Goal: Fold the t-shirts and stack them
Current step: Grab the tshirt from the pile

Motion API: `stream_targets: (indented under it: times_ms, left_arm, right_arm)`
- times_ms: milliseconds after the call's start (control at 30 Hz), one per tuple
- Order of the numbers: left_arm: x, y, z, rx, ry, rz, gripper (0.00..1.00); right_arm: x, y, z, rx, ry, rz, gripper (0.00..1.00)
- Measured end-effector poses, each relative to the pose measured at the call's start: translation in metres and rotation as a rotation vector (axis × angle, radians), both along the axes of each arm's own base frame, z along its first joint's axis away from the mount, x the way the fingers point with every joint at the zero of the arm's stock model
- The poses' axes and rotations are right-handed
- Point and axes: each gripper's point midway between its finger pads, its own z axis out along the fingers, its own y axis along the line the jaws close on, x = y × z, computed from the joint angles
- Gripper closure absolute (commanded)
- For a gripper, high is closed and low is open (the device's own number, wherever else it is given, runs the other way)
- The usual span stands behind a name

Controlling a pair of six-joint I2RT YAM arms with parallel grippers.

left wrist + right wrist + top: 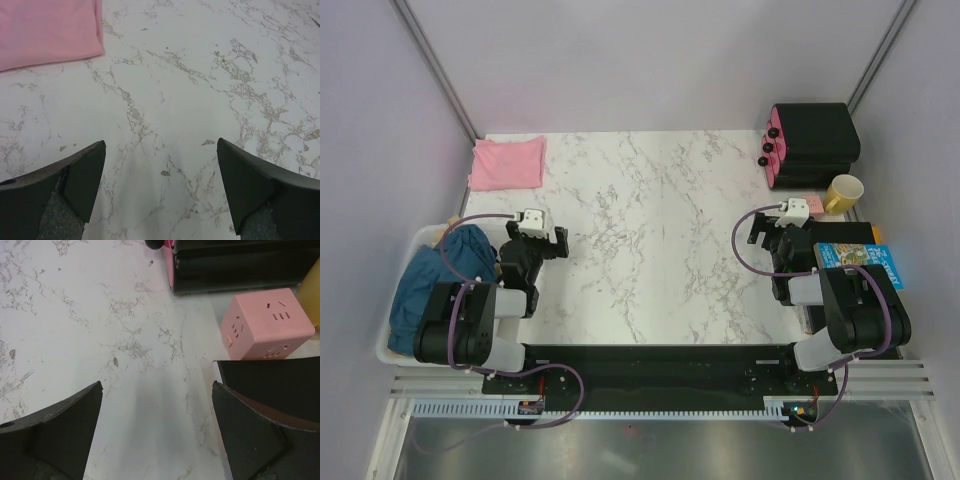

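A pale pink t-shirt (507,163) lies folded flat at the far left corner of the marble table (650,230); its edge also shows in the left wrist view (47,30). A dark teal-blue t-shirt (432,277) lies crumpled in a white bin (395,320) at the near left. My left gripper (542,243) is open and empty over bare marble, just right of the bin; its fingers (75,180) are spread wide. My right gripper (768,232) is open and empty over marble near the right edge, with its fingers (65,425) spread wide.
A black box with pink ends (812,143) stands at the far right. A yellow mug (844,193) and a pink cube-shaped power socket (267,325) sit in front of it. A blue printed book (860,265) lies at the right edge.
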Motion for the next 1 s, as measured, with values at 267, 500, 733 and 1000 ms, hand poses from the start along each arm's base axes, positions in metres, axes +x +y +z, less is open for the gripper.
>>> stream_targets:
  times_ms: [267,500,733,1000]
  left_arm:
    - [0.0,0.0,0.0,0.0,0.0,0.0,0.0]
    - [-0.005,-0.02,0.02,0.01,0.026,-0.129,0.0]
    - [0.018,-0.033,0.157,0.195,-0.091,-0.263,0.0]
    - [0.034,0.022,0.182,0.444,0.19,-0.075,0.01]
  right_arm:
    - [0.0,0.0,0.0,0.0,0.0,0.0,0.02]
    - [-0.004,0.013,0.01,-0.01,0.019,0.088,0.02]
    - [0.048,0.053,0.12,-0.151,0.055,0.384,0.02]
    - [0.07,0.026,0.202,-0.279,0.284,0.316,0.02]
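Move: The blue t-shirt lies heaped in the white bin, some 24 cm to the left of the left hand, 11 cm back and about 5 cm below. The folded pink shirt is about 19 cm ahead of that hand and 8 cm left. From the right hand the blue t-shirt is far off, roughly 85 cm left and 12 cm back; a pink cube stands 6 cm ahead and 8 cm right of it. The blue t-shirt in the bin isn't touched yet: the open left hand, after a pause, climbs about 20 cm off the table, first drifting right, then swings back left as it eases down slightly, rolling its left side up and tipping its fingers down. The open right hand also rises about 20 cm, working forward past the pink cube, turning counter-clockwise and tipping down. ##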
